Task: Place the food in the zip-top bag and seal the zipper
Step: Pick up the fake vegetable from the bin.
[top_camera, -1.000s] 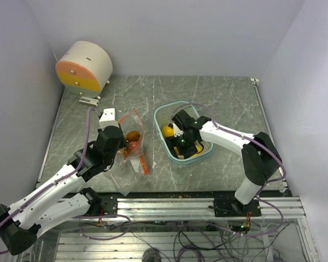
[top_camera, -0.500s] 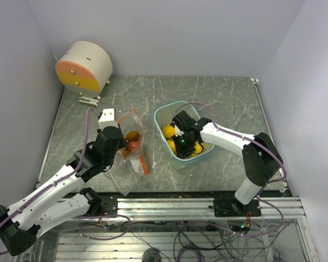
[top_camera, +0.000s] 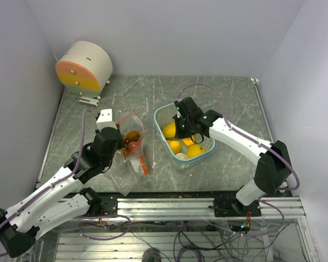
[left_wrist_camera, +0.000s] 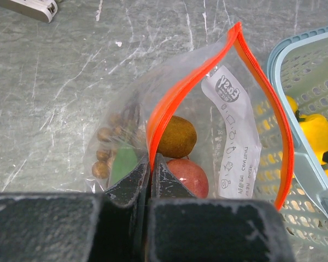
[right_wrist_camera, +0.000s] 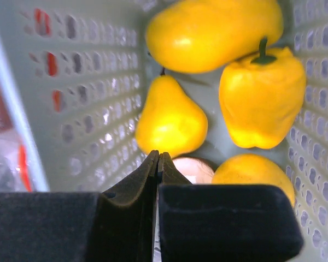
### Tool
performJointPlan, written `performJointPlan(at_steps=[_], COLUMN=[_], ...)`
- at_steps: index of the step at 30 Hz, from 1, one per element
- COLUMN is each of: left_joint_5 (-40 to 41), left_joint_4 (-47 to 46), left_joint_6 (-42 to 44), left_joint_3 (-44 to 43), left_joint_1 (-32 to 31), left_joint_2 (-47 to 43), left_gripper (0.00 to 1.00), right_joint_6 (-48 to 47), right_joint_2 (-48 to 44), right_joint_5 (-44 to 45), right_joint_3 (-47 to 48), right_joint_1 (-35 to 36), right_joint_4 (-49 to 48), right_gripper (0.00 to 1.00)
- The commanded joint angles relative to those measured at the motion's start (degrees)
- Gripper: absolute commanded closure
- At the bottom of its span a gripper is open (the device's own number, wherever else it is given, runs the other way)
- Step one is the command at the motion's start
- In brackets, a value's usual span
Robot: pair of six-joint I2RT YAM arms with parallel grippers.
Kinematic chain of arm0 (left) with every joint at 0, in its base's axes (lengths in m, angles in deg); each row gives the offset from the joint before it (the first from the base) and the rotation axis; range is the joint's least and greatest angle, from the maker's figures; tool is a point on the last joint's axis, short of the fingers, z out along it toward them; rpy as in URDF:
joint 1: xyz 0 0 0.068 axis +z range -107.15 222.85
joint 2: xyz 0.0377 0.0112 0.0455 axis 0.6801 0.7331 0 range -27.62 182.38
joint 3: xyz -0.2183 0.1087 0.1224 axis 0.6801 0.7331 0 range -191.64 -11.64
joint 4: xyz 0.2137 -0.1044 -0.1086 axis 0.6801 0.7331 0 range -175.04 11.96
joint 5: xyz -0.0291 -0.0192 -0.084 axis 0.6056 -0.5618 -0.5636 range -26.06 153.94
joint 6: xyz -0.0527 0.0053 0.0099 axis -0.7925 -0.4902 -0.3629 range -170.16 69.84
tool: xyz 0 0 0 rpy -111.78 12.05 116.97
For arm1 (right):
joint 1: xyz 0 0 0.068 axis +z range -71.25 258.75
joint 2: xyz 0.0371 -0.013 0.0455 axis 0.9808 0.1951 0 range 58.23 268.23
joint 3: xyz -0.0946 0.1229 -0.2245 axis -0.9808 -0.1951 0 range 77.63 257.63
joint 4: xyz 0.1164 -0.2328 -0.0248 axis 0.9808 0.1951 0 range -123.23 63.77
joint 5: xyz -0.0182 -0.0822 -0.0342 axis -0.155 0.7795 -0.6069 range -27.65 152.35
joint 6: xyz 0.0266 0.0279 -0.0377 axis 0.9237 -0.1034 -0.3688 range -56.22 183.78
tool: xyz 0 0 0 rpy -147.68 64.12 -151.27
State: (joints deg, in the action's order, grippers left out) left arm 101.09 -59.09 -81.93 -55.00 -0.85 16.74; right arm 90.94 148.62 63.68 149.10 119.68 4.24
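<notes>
The clear zip-top bag [left_wrist_camera: 229, 103] with an orange zipper lies open left of the basket. Inside it are a brown-purple grape bunch [left_wrist_camera: 105, 153], a brown oval fruit [left_wrist_camera: 176, 136] and a dark red round fruit [left_wrist_camera: 190, 176]. My left gripper [left_wrist_camera: 150, 162] is shut on the near zipper lip, seen from above at the bag [top_camera: 132, 143]. My right gripper [right_wrist_camera: 158, 158] is shut with nothing in it, hanging over the yellow fruits in the basket: a pear shape [right_wrist_camera: 169, 120], a pepper shape [right_wrist_camera: 262, 98], a long one [right_wrist_camera: 213, 33] and a round one [right_wrist_camera: 254, 174].
The light-blue basket [top_camera: 158, 115] stands mid-table, its wall [left_wrist_camera: 309, 169] close against the bag. A pale pink round thing [right_wrist_camera: 195, 170] lies on its floor. A cream and orange drum [top_camera: 83, 67] stands at the back left. Pale walls close off three sides.
My right gripper has shut from open and lifted out of the basket's middle toward its far side, with no fruit in it. The left arm and the bag have barely moved.
</notes>
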Motion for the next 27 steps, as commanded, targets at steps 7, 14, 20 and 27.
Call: performJointPlan(at_steps=[7,14,20,27], left_joint_5=[1.3,1.0,1.1,1.1], left_joint_4=[-0.5,-0.7,-0.8,-0.8], left_joint_6=[-0.3,-0.1,-0.2,0.0], left_joint_3=[0.5,0.4,0.7,0.5], left_joint_1=[0.1,0.1,0.1,0.2], left_joint_2=[-2.1,-1.6,-1.7,-1.2], left_gripper=[0.93,0.93,0.93,0.93], right_joint_6=[-4.0,-4.6,-4.7,-4.1], right_joint_2=[0.4,1.9,6.4,11.3], right_joint_5=[-5.3,-10.1,-7.4,-5.1], right_joint_3=[0.0,-4.3,-4.5,-6.6], right_joint_1=[0.9,3.7,5.7,5.8], right_joint_4=[13.1,10.7,8.5,4.9], right_gripper=[0.44,0.35,0.33,0.32])
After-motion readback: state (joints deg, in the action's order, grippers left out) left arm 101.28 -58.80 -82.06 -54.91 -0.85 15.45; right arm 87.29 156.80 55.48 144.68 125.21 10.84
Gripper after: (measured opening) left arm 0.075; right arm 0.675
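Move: The right hand, empty and shut, hangs inside the bin; the fake vegetable, the pale round one at the bin's near end, lies about 7 cm back, 2 cm to the right and roughly 10 cm below it. The yellow pear is about 4 cm back and 1 cm left, the lemon 5 cm back and 8 cm right, the yellow pepper 1 cm back and 5 cm right, all some 9 cm down. From the left hand the vegetable lies about 24 cm right, 4 cm back and 16 cm below. After rising some 2 cm, the right hand swings back about 8 cm from its starting place and sinks nearly as far into the bin's near end, opening its shut fingers to about two-thirds. On the way the wrist tips some 20 degrees so the fingers point more steeply down, and they end spread either side of the pale fake vegetable beside the pear and lemon, not yet closing on it, while the left hand keeps its pinch on the bag's edge. ##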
